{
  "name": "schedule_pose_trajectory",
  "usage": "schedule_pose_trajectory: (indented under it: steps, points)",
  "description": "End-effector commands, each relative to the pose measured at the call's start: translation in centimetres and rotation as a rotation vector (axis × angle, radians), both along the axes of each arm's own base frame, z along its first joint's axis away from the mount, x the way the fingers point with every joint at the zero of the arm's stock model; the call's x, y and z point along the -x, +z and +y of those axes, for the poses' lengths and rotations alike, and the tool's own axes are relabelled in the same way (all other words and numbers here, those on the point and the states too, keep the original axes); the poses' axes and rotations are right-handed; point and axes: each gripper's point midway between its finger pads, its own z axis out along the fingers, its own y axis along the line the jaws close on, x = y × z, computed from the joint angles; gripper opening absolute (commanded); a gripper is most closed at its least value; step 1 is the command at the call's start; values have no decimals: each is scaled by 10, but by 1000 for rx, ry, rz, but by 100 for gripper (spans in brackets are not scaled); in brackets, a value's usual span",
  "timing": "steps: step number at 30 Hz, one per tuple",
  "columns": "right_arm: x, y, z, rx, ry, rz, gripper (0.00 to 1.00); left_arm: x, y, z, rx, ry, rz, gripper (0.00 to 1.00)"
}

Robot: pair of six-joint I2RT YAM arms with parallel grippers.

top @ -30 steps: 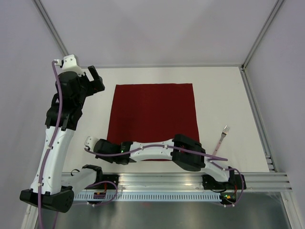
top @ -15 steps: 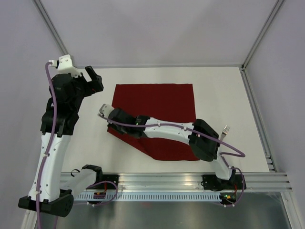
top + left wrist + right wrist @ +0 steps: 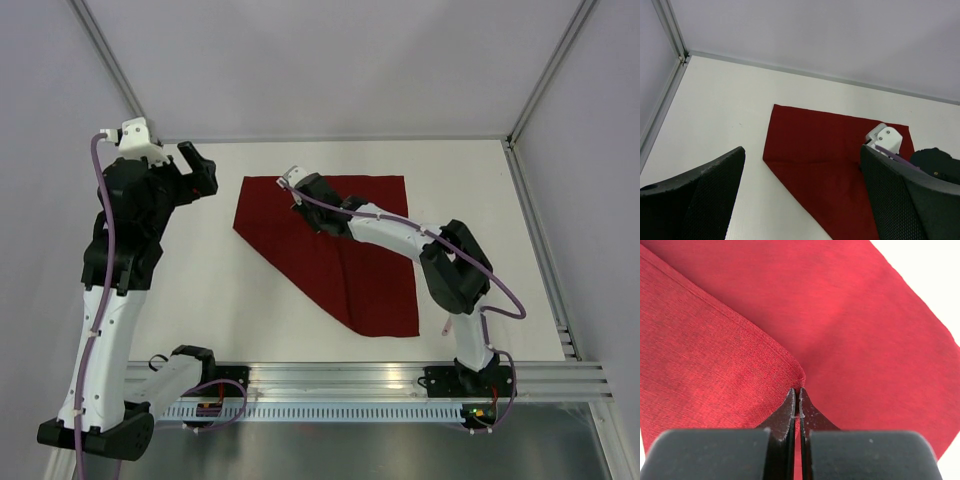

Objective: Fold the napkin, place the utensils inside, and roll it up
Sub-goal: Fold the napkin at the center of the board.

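Note:
The dark red napkin (image 3: 375, 270) lies folded along a slanting line from its left side to its near edge. My right gripper (image 3: 297, 186) is shut on a pinched corner of it, over the cloth's far-left part. In the right wrist view the jaws (image 3: 799, 390) clamp a fold of the napkin (image 3: 865, 330). My left gripper (image 3: 197, 165) hangs open and empty, raised to the left of the cloth; in its own view the napkin (image 3: 810, 130) lies below between its fingers (image 3: 801, 150). The utensils are almost hidden under the right arm's elbow; only a handle end (image 3: 447, 325) peeks out.
The right arm (image 3: 400, 232) stretches across the napkin from the near right to the far left. A metal rail (image 3: 400, 380) runs along the near edge of the white table (image 3: 480, 200). Walls close the far side and both sides.
My right gripper has carried the napkin's near-left corner up and away to the far-left part, turning the cloth over into a diagonal fold. The left arm has barely moved.

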Motion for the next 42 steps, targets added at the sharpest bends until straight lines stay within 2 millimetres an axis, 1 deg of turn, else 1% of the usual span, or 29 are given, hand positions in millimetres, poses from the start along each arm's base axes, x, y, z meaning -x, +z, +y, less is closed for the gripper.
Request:
schedule_pose_trajectory:
  steps: [1,3,4,7,10,13,16,18,19,21,22,25,32,34,42]
  points:
    - [-20,26,-25,-22,-45,-55,1,1,3,-6,25,-31,-19,100]
    - [-27,22,-35,-15,-64,-52,0,1,1,-6,25,-34,-15,100]
    - [-35,21,-44,-11,-85,-57,0,0,1,-7,25,-36,-15,100]
    - [-45,17,-58,-2,-114,-58,1,-1,-2,-8,27,-38,-12,100]
    - [-63,13,-81,-1,-165,-59,0,-2,-3,-7,26,-37,-11,100]
    - [-73,11,-94,2,-191,-65,1,-2,-4,-8,26,-38,-11,100]
    - [-86,7,-112,7,-230,-66,0,-3,-6,-8,26,-38,-6,100]
    - [-90,5,-118,10,-242,-68,0,-3,-6,-8,26,-38,-8,100]
    - [-95,3,-125,10,-259,-69,1,-4,-7,-8,26,-37,-6,100]
    - [-102,4,-131,3,-275,-76,0,-4,-7,-8,26,-37,-6,100]
    - [-106,2,-138,4,-288,-72,1,-5,-9,-8,25,-37,0,100]
    - [-116,2,-151,-2,-320,-77,0,-6,-11,-8,27,-36,3,100]
    - [-134,4,-174,-5,-368,-95,0,-9,-15,-9,29,-35,12,100]
    - [-140,7,-181,-11,-383,-105,0,-10,-18,-9,30,-35,18,100]
    - [-156,7,-196,-3,-416,-121,0,-13,-21,-9,30,-33,26,100]
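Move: The closed right gripper already holds the napkin's lifted near-left corner. Its goal, the napkin's far-right corner, lies some 18 cm ahead of it, 25 cm to its right and 6 cm below. From the right hand, the far-left corner is about 18 cm ahead and 21 cm left; the near-right corner is roughly 27 cm back and 23 cm right. From the left gripper, the goal corner lies about 28 cm ahead, 44 cm right and 35 cm down. Carry the pinched napkin corner diagonally with the right gripper, about 19 cm right and 14 cm forward, low and nearly level over the cloth towards the far-right corner. Keep the fingers shut on it and turn the wrist some 25 degrees clockwise on the way. Let the empty, open left gripper sink slightly, well clear of the cloth. ##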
